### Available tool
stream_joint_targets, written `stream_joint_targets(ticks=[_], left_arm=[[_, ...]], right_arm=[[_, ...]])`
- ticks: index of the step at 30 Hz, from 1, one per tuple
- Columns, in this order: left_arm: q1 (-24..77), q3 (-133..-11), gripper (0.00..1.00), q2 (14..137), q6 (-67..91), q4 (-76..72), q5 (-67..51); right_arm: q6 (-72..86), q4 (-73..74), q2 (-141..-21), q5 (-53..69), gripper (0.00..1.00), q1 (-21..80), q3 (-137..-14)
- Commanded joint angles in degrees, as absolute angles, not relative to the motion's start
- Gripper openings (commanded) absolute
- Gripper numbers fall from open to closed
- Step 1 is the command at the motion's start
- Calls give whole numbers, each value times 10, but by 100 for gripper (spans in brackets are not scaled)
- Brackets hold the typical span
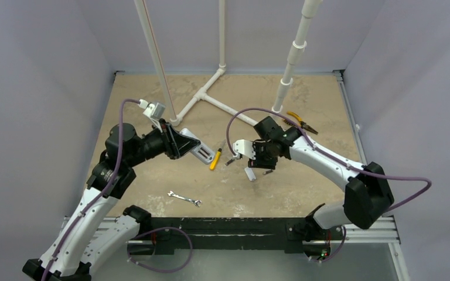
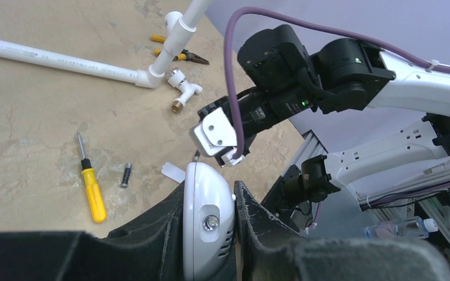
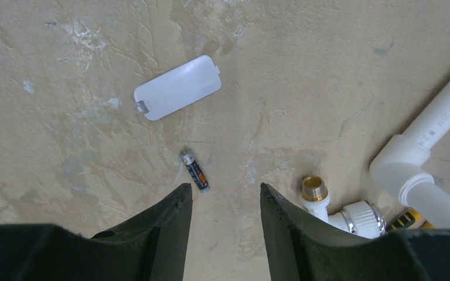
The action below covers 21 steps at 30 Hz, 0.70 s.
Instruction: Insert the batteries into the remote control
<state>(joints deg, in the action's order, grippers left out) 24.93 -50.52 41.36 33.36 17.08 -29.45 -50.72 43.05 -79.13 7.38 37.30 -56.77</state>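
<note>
The white remote control [image 2: 208, 205] is clamped edge-on between the black fingers of my left gripper [image 2: 210, 185], held up above the table [image 1: 152, 187]. In the top view the left gripper [image 1: 195, 148] carries the remote control [image 1: 204, 154] left of centre. One battery [image 3: 194, 170], dark with an orange band, lies on the table just beyond my right gripper's left fingertip. The white battery cover [image 3: 177, 88] lies loose farther out. My right gripper [image 3: 225, 193] hangs open over bare table with nothing between its fingers. The top view shows the right gripper [image 1: 234, 156] above that battery [image 1: 229, 161].
A yellow-handled screwdriver [image 1: 215, 159] lies next to the other battery. A small wrench [image 1: 184, 199] sits nearer the arm bases. White PVC pipes [image 1: 211, 96], a brass-tipped fitting [image 3: 314, 190] and yellow pliers [image 1: 302, 122] occupy the back and right.
</note>
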Motion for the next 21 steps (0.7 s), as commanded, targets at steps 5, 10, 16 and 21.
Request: stream_joint_targets(ticks=[5,10,16,21], left_arm=[[251,-513,0,391,325,161,-288],[252,-513,0,390,326,161,-286],[252,-507,0,396,332,155,-288],[252,-504,0,398,333,152,-284]], right_arm=[[-573,465,-852,102,46,363,-592],[-577,437,-850,99,47,363,-552],[-598,424,-866,80,46,363,-536],[-613,395,-878,66,45,360,-524]])
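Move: Just below the right hand, some 9 cm down and about 1 cm back and 1 cm to its right, the nearer battery lies on the table. The white battery cover is roughly 8 cm to the hand's left and 2 cm back. The other battery is about 18 cm left and 4 cm ahead, and the brass-ended valve some 14 cm ahead and 7 cm right. From the left hand the nearer battery is roughly 35 cm right, 4 cm ahead and 31 cm down. Sinking about 5.5 cm towards the nearer battery, the right hand also shifts some 1.5 cm to its right and ends about 1 cm further back. Its fingers swing roughly 10 degrees nearer to pointing straight down and stay about half open, coming to straddle the battery from above without reaching it. ##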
